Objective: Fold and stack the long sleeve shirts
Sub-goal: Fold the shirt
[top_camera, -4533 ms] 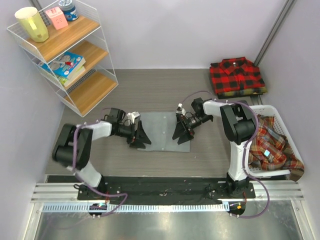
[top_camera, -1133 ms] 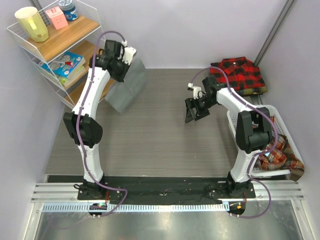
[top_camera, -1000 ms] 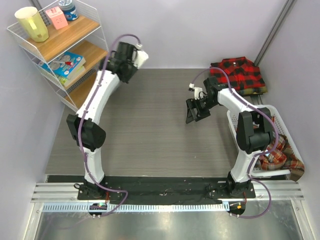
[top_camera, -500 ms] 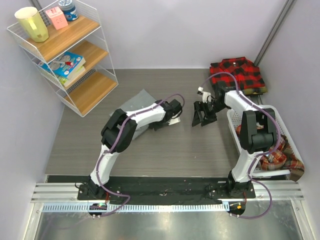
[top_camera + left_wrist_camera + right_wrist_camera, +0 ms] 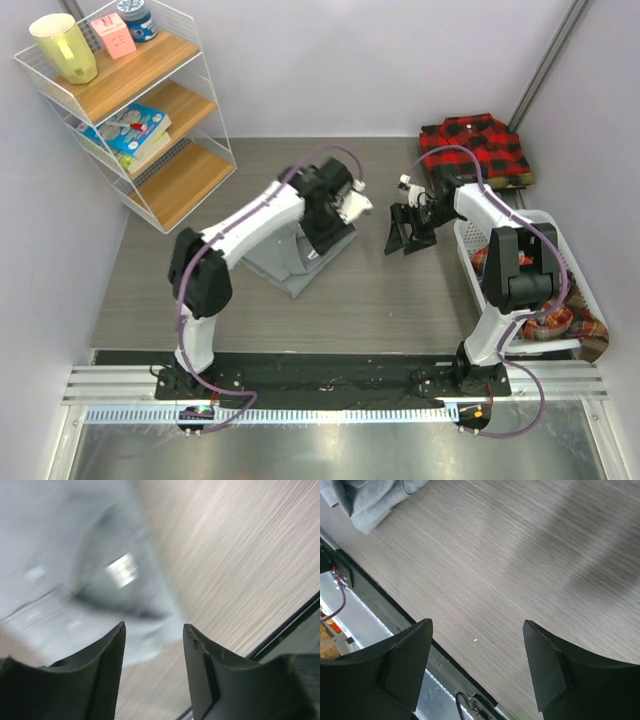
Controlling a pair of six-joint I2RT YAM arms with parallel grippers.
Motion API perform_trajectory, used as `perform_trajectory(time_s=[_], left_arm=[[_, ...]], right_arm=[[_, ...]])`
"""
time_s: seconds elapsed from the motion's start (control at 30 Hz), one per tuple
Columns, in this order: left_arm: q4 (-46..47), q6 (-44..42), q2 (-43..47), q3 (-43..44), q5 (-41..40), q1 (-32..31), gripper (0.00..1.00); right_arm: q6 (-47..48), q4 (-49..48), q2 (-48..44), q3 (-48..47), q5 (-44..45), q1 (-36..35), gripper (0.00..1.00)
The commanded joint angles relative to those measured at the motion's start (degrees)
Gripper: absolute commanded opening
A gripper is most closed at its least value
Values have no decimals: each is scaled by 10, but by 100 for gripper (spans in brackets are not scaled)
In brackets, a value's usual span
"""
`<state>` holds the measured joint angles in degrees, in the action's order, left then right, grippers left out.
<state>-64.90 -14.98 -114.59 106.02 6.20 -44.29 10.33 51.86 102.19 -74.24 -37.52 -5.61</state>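
Note:
The plain grey long sleeve shirt lies crumpled on the table left of centre; it shows blurred in the left wrist view and at the top left corner of the right wrist view. My left gripper hovers over its right edge, jaws part open with the shirt showing between them. To the right, my right gripper stands open above bare table. A folded red-and-black checked shirt lies at the back right. Plaid shirts fill the basket.
A white basket stands at the right edge beside the right arm. A wire shelf unit with a cup, books and boxes stands at the back left. The black base rail runs along the near edge.
The left arm swung the grey shirt from up by the shelf down to the table, and its jaws opened and let it go. The right gripper drifted slightly right.

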Motion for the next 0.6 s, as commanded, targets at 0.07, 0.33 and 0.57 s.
perform_trajectory(time_s=[0.07,0.33,0.57], left_arm=[[-47,-215,52,-50,35,141,47],[65,-283,38,-211,-7,148,40],[90,-108,-1,-266,131,-3,30]], right_arm=[[-25,-11,-26,15,-54,2,79],[-37,-17,-37,27,-47,5,80],[-25,-2,-16,-1,-20,38,81]])
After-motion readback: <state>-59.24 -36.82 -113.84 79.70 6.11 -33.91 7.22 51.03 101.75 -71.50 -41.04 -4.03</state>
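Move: The grey shirt lies folded on the table. Its middle is about 6 cm ahead of the left hand, 10 cm to its left and some 11 cm below. The wire rack's bottom shelf is roughly 24 cm ahead and 36 cm left of that hand; the red checked shirt is about 32 cm ahead and 29 cm right. From the idle right hand, the grey shirt is some 4 cm ahead, 22 cm left and 8 cm lower. The left fingertips come down to the grey shirt's near-left edge and seem to touch its cloth at the end. The hand first hops up, forward and left across the shirt, then sinks about 13 cm while drawing back some 8 cm, ending around 12 cm left of its start. The wrist tilts about 20 degrees and the half-open fingers close partway. ##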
